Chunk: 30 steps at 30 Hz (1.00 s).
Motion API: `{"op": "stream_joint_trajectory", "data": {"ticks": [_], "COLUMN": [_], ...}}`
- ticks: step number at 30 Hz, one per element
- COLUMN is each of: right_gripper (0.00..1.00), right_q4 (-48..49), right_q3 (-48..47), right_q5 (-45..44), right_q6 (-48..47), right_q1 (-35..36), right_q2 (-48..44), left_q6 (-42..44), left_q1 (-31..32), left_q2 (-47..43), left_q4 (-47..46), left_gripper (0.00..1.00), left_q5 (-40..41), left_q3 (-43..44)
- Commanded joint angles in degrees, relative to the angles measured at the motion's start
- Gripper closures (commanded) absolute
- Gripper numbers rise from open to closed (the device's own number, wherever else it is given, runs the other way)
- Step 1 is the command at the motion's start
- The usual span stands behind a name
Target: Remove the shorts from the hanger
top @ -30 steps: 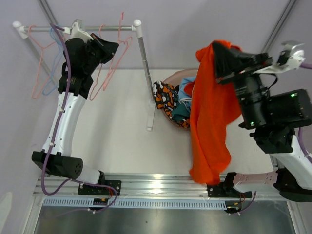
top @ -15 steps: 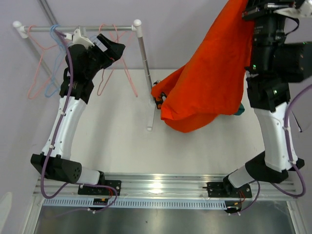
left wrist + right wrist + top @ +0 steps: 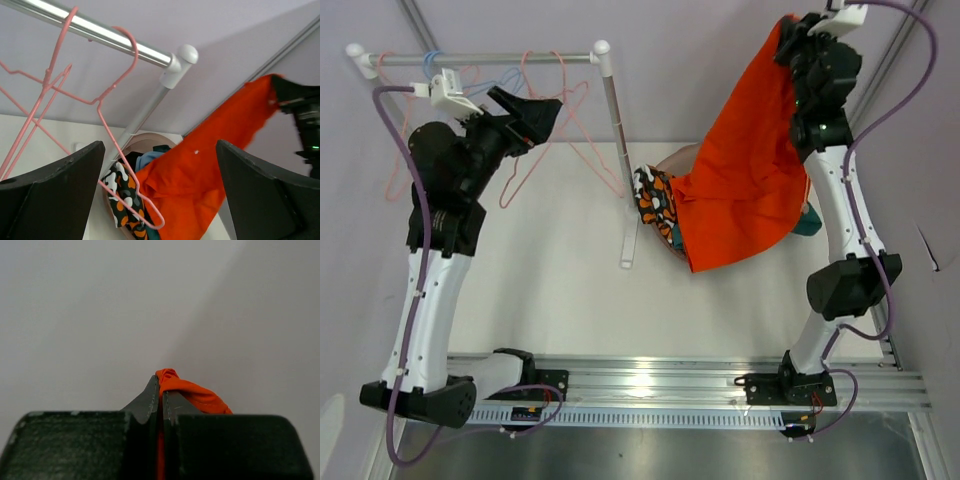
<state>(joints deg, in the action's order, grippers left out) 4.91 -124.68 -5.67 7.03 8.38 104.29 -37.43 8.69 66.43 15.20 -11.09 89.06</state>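
The bright orange shorts (image 3: pixel 740 180) hang from my right gripper (image 3: pixel 790 35), which is raised high at the back right. In the right wrist view that gripper (image 3: pixel 162 385) is shut on a fold of the orange fabric (image 3: pixel 192 392). The cloth's lower end drapes over a round basket (image 3: pixel 665 160). My left gripper (image 3: pixel 542 108) stands open just below the rail, beside a bare pink hanger (image 3: pixel 575 130). In the left wrist view the pink hanger (image 3: pixel 123 160) dangles ahead of the wide-apart fingers of my left gripper (image 3: pixel 160 145), gripped by neither.
The basket (image 3: pixel 145 136) holds black shorts with an orange-and-white pattern (image 3: pixel 658 200), light blue shorts (image 3: pixel 145 160) and teal shorts (image 3: pixel 808 222). The rack's rail (image 3: pixel 490 58) and post (image 3: pixel 613 130) stand at the back left. Pink wire hangers (image 3: pixel 400 150) and a blue one (image 3: pixel 515 78) hang on the rail.
My left gripper has opened and drawn back from the rail, leaving the pink hanger swinging. The right arm has moved down and back, carrying the orange shorts over the basket.
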Motion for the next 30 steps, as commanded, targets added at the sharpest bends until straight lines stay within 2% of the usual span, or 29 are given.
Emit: {"op": "stream_joint_trajectory", "data": {"ticks": [1,7,11,17,22,24,25,26,27,30], "right_gripper": [1.00,1.00,1.00,1.00,1.00,0.64,0.24,0.06,0.01,0.00], "right_q4": [10.26,21.79,25.32,24.53,18.92,14.46,13.30,12.24,10.67,7.33], "right_q3": [12.54,45.33,60.29,75.16,75.91,73.29,72.40,71.87,71.43,70.11], "right_q5": [4.26,-1.77,-8.12,-14.44,-16.83,-14.91,-14.72,-14.89,-15.59,-20.59], "right_q6": [5.27,5.81,6.85,13.18,18.20,18.55,18.46,18.11,17.67,15.13], "right_q1": [1.02,8.92,16.12,20.27,19.57,19.13,19.13,19.39,19.83,21.67], "right_q2": [-6.70,-20.85,-26.24,-22.31,-15.36,-13.16,-12.97,-13.15,-13.84,-19.46], "left_q6": [1.31,0.52,0.43,0.78,1.74,2.71,3.06,3.59,4.55,6.40], "left_q1": [-0.34,-0.34,-0.34,-0.25,-0.25,-0.25,-0.25,-0.25,-0.34,-0.34], "left_q2": [-3.49,-7.28,-9.65,-12.46,-14.75,-15.28,-15.89,-16.16,-16.42,-16.86], "left_q4": [-0.79,-0.61,0.27,2.29,5.53,7.29,7.91,8.52,9.83,12.38], "left_gripper": [0.01,0.01,0.01,0.01,0.01,0.01,0.01,0.01,0.01,0.01], "left_q5": [-2.18,-2.79,-2.88,-2.88,-2.88,-2.53,-2.44,-2.09,-1.40,-0.60], "left_q3": [-0.73,-2.74,-3.62,-6.17,-6.35,-6.52,-6.53,-6.53,-6.53,-5.57]}}
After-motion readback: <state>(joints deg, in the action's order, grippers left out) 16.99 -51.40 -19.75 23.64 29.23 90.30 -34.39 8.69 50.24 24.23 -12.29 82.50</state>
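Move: The orange shorts already hang from the shut right gripper. The laundry basket's middle is roughly 50 cm below this gripper, about 8 cm to its left and 2 cm back. From the basket's middle, the patterned shorts on its rim lie some 15 cm left and 5 cm nearer, and the teal shorts' end 16 cm right and 8 cm nearer. From the left hand the basket is about 17 cm ahead, 32 cm right and 45 cm below. Swing the right gripper down onto the basket, about 44 cm lower, drawing it some 12 cm left and 11 cm back and tipping the fingers down about 45 degrees. Keep the orange shorts pinched until nearly at the bottom, then open wide to let go. Meanwhile pull the open left gripper back about 9 cm, away from the pink hangers. ##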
